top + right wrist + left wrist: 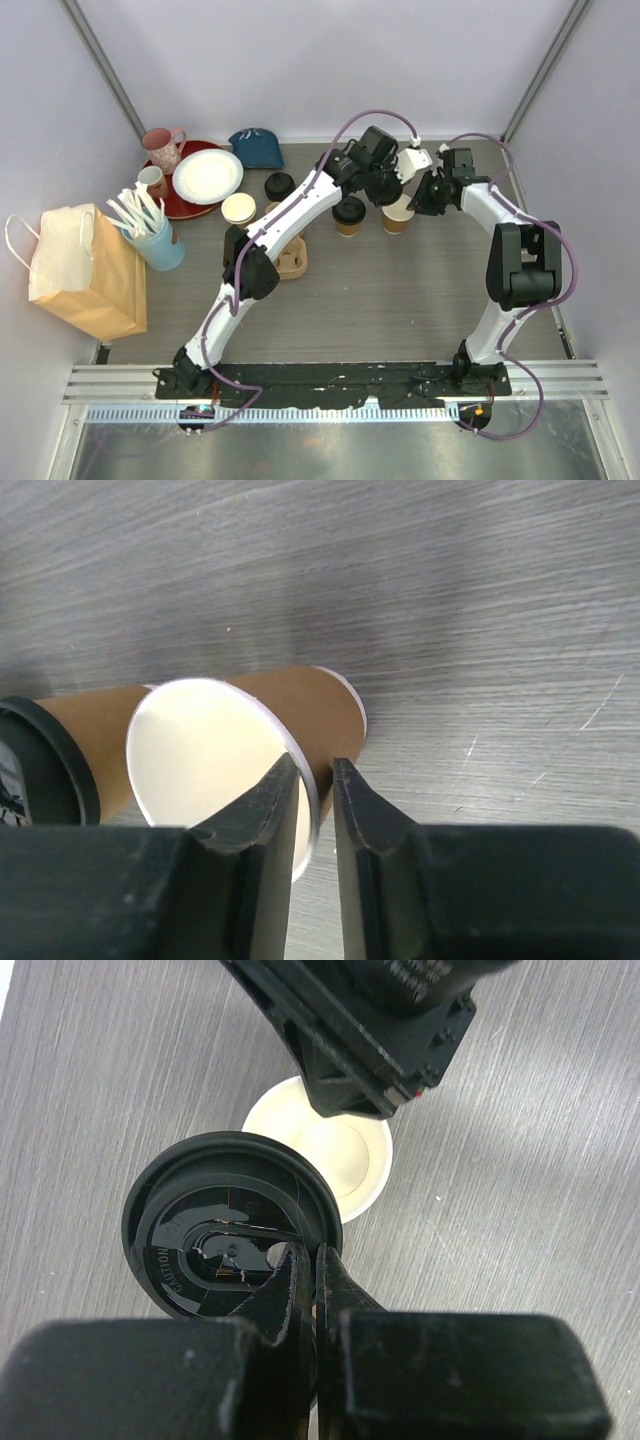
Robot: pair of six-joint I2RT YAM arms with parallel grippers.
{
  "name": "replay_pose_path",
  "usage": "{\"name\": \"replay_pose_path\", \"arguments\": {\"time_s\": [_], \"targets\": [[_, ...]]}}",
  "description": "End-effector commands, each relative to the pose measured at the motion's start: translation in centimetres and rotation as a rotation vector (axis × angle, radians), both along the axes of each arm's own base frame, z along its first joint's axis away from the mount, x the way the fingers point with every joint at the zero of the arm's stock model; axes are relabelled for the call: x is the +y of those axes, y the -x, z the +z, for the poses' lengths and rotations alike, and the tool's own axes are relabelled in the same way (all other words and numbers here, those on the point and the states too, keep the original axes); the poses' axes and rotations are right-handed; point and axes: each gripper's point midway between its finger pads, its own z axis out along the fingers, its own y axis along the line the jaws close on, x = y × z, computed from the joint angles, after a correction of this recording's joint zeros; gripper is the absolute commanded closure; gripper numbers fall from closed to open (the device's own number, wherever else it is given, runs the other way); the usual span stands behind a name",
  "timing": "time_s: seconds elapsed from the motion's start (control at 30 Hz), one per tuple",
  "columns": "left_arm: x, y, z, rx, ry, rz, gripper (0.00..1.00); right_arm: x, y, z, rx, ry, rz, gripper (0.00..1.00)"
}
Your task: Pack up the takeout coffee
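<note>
One takeout coffee (pixel 349 212) stands mid-table, tan with a black lid (pixel 232 1225). My left gripper (pixel 310 1252) is shut on a separate black lid's right rim, holding it up in the air. A second lidded takeout coffee (pixel 279 185) stands further back left. Beside the first stands a lidless tan cup (pixel 398 215) (pixel 210 750), cream inside. My right gripper (pixel 315 765) straddles its rim, one finger inside and one outside, with a slim gap showing beside the wall. In the right wrist view the lidded cup (pixel 100 725) is at the left edge.
A cardboard cup carrier (pixel 291 258) lies under the left arm. Another lidless cup (pixel 238 208) stands left of it. A paper bag (pixel 85 270), a blue cup of utensils (pixel 160 245), a red plate (pixel 197 211), a pink mug (pixel 163 148) and a blue cloth (pixel 256 146) fill the left and back.
</note>
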Motion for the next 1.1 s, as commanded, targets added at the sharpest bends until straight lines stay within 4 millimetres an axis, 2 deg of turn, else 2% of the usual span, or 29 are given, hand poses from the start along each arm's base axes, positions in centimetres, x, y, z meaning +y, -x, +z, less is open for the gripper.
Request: {"name": "replay_pose_path", "arguments": {"time_s": [0.0, 0.1, 0.2, 0.23, 0.3, 0.33, 0.37, 0.43, 0.47, 0.57, 0.73, 0.83, 1.0, 1.07], "targets": [[0.9, 0.7, 4.9, -0.037, 0.065, 0.009, 1.0, 0.5, -0.4, 0.9, -0.025, 0.09, 0.033, 0.81], [1.2, 1.2, 5.4, -0.027, 0.067, 0.004, 1.0, 0.8, 0.1, 1.5, -0.03, 0.124, 0.051, 0.9], [1.7, 1.8, 6.2, -0.017, 0.069, 0.001, 1.0, 1.1, 1.1, 2.9, -0.048, 0.181, 0.072, 0.98], [2.3, 2.1, 7.1, -0.019, 0.072, 0.005, 1.0, 1.5, 1.9, 3.9, -0.063, 0.203, 0.09, 0.99], [3.0, 2.5, 8.1, -0.018, 0.076, 0.012, 1.0, 1.5, 3.1, 4.2, -0.053, 0.237, 0.096, 0.99], [3.6, 2.9, 8.2, -0.005, 0.066, 0.012, 1.0, 1.9, 4.5, 4.8, -0.042, 0.243, 0.113, 0.99], [4.2, 3.2, 9.2, -0.011, 0.071, 0.014, 1.0, 2.1, 5.1, 4.9, -0.034, 0.247, 0.122, 0.99], [5.3, 3.6, 9.0, 0.012, 0.054, 0.019, 1.0, 2.1, 6.7, 5.1, -0.009, 0.279, 0.131, 0.99], [5.9, 3.9, 9.9, 0.007, 0.061, 0.022, 1.0, 2.7, 7.5, 5.6, -0.014, 0.287, 0.145, 0.99], [7.2, 4.3, 9.9, 0.023, 0.046, 0.034, 1.0, 4.2, 9.3, 4.8, 0.018, 0.289, 0.187, 0.99], [8.6, 5.1, 9.3, 0.063, 0.014, 0.042, 1.0, 6.0, 11.1, 2.4, 0.101, 0.302, 0.247, 0.99], [9.3, 5.4, 9.1, 0.076, 0.001, 0.047, 1.0, 7.0, 11.6, 1.7, 0.122, 0.301, 0.272, 0.99], [9.8, 5.8, 8.5, 0.097, -0.018, 0.045, 1.0, 7.2, 11.9, 0.5, 0.159, 0.308, 0.281, 0.99], [9.8, 6.0, 8.5, 0.103, -0.016, 0.042, 1.0, 7.3, 12.0, 0.2, 0.171, 0.308, 0.288, 0.95]]}}
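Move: The open cup stands with its rim in the right gripper's half-closed fingers, its middle about 4 cm to that hand's left, 1 cm back and 5 cm below. The capped cup is some 17 cm left of that hand and 1 cm back. From the left hand, which already holds a black lid, the capped cup lies about 3 cm ahead, 9 cm left and 12 cm below, and the open cup 3 cm ahead and 4 cm right. The open cup's near-side rim gets pinched as the right fingers close; the right hand then lifts it about 5 cm and carries it some 12 cm back and 7 cm left, turning roughly 15 degrees counter-clockwise and lowering again to its starting height. The left hand, still gripping the lid, clears out of the way about 9 cm left and up, easing back, then sinks a little above the capped cup's near side. ##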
